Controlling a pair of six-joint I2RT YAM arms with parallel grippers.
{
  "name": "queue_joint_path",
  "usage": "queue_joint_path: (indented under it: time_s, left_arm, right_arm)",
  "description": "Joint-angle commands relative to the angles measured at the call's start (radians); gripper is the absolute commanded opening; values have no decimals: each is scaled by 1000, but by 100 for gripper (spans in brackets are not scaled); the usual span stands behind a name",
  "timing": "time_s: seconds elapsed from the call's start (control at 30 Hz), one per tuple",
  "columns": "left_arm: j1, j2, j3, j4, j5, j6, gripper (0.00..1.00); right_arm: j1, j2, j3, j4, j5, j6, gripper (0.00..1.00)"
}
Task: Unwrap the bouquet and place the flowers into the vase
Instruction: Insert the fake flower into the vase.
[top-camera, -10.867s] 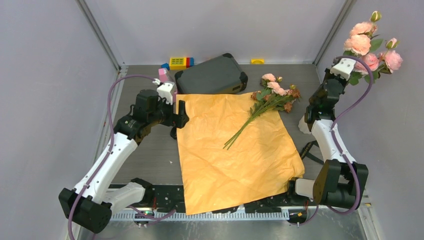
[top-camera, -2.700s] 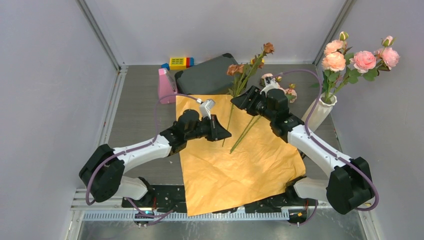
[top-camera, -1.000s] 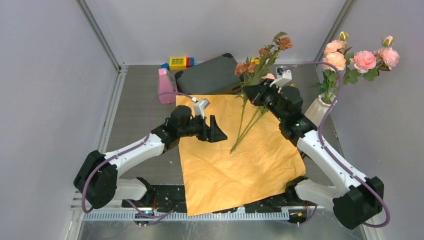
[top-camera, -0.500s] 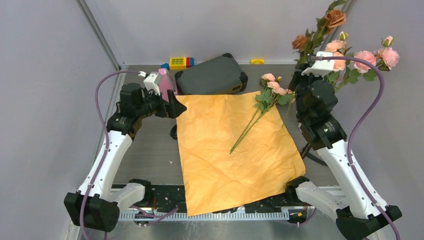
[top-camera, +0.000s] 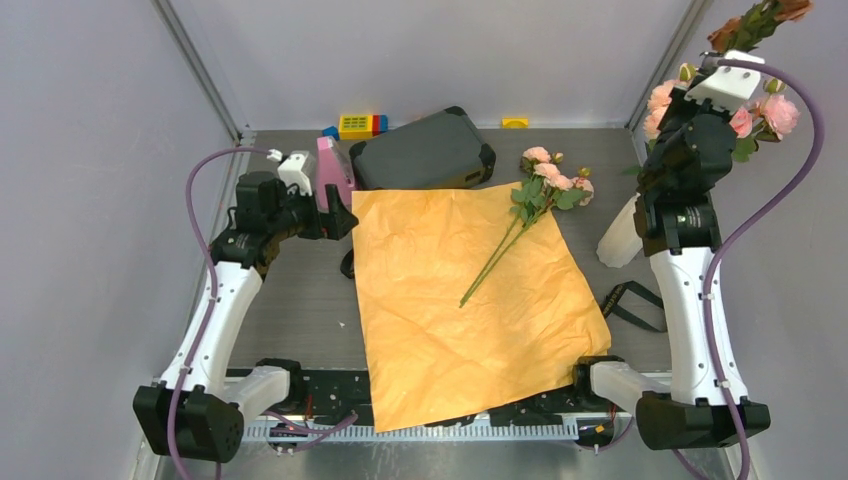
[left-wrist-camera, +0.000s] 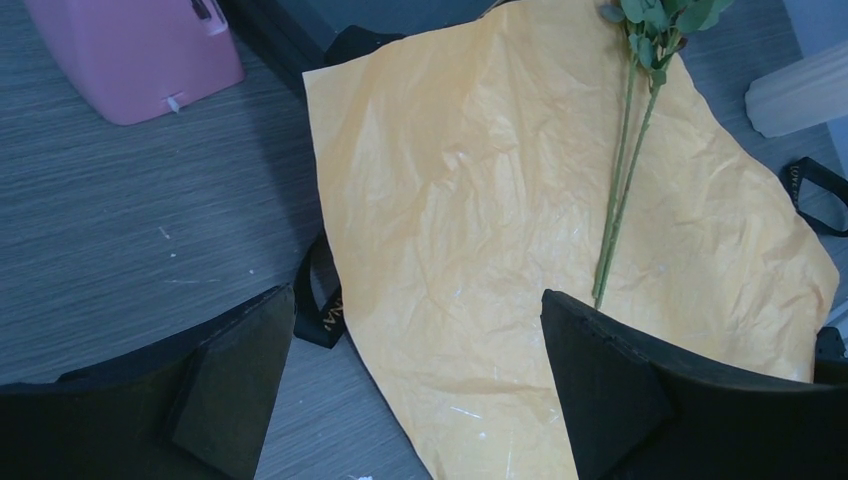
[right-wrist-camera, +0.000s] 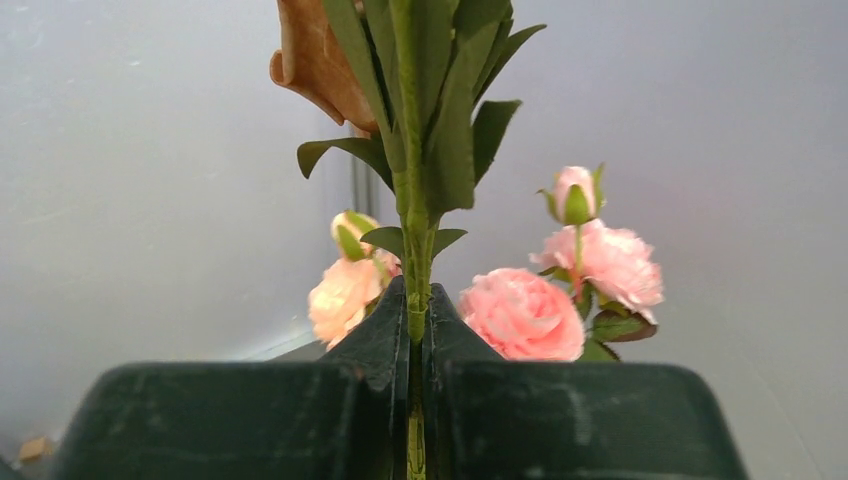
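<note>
The bouquet is undone: its orange paper (top-camera: 470, 300) (left-wrist-camera: 480, 200) lies flat and spread on the table. One bunch of flowers (top-camera: 545, 185) with pink roses rests on the paper's far right corner, its thin stems (left-wrist-camera: 620, 200) pointing toward me. My right gripper (right-wrist-camera: 415, 300) is shut on the green stem of brownish flowers (top-camera: 765, 15) (right-wrist-camera: 320, 60), held upright high at the far right. Below it, the white vase (top-camera: 620, 238) holds pink roses (top-camera: 782, 115) (right-wrist-camera: 525, 315). My left gripper (top-camera: 338, 215) (left-wrist-camera: 415, 310) hangs open and empty over the paper's left edge.
A pink wedge-shaped object (top-camera: 330, 170) (left-wrist-camera: 140, 50) stands beside my left gripper. A dark case (top-camera: 425, 148) lies behind the paper, with toy bricks (top-camera: 360, 125) at the back. A black printed ribbon (left-wrist-camera: 320, 310) pokes from under the paper's left edge, and a black strap (top-camera: 630, 300) lies right.
My right arm has swung the brownish flowers from above the paper up to the far right, over the vase. My left arm has pulled back left off the paper, its jaws opening wider.
</note>
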Motion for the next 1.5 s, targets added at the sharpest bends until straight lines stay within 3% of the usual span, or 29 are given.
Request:
queue_joint_path:
  time_s: [0.0, 0.23, 0.63, 1.47]
  left_arm:
    - [7, -35, 1, -27, -60, 43, 96]
    - [8, -48, -4, -37, -89, 59, 96]
    - [10, -48, -6, -39, -107, 71, 96]
    - [18, -48, -29, -12, -64, 60, 96]
  right_arm:
    - [-78, 10, 70, 99, -43, -17, 0]
    - [-152, -7, -24, 241, -174, -9, 0]
    - [-199, -19, -163, 379, -248, 22, 0]
    - [-216, -57, -489, 597, -142, 27, 0]
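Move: The right hand holds the brown flowers high above the vase; the vase's middle lies some 6 cm ahead, 4 cm to the right and about 36 cm below. The pink roses already in the vase are about 7 cm ahead, 9 cm right and 5 cm below; the peach ones, at a similar height, are about 12 cm ahead and 3 cm right. From the left hand the vase is roughly 8 cm ahead, 60 cm right and 11 cm below. Still pinching the brown flowers' stems between shut fingers, the right hand first edges about 3 cm to the right and rises a little, its fingers tipping up some 8 degrees. It then turns downward, sinking about 11 cm from its highest point towards the vase while drifting slightly forward and farther right. The empty, open left hand eases about 2 cm left. ##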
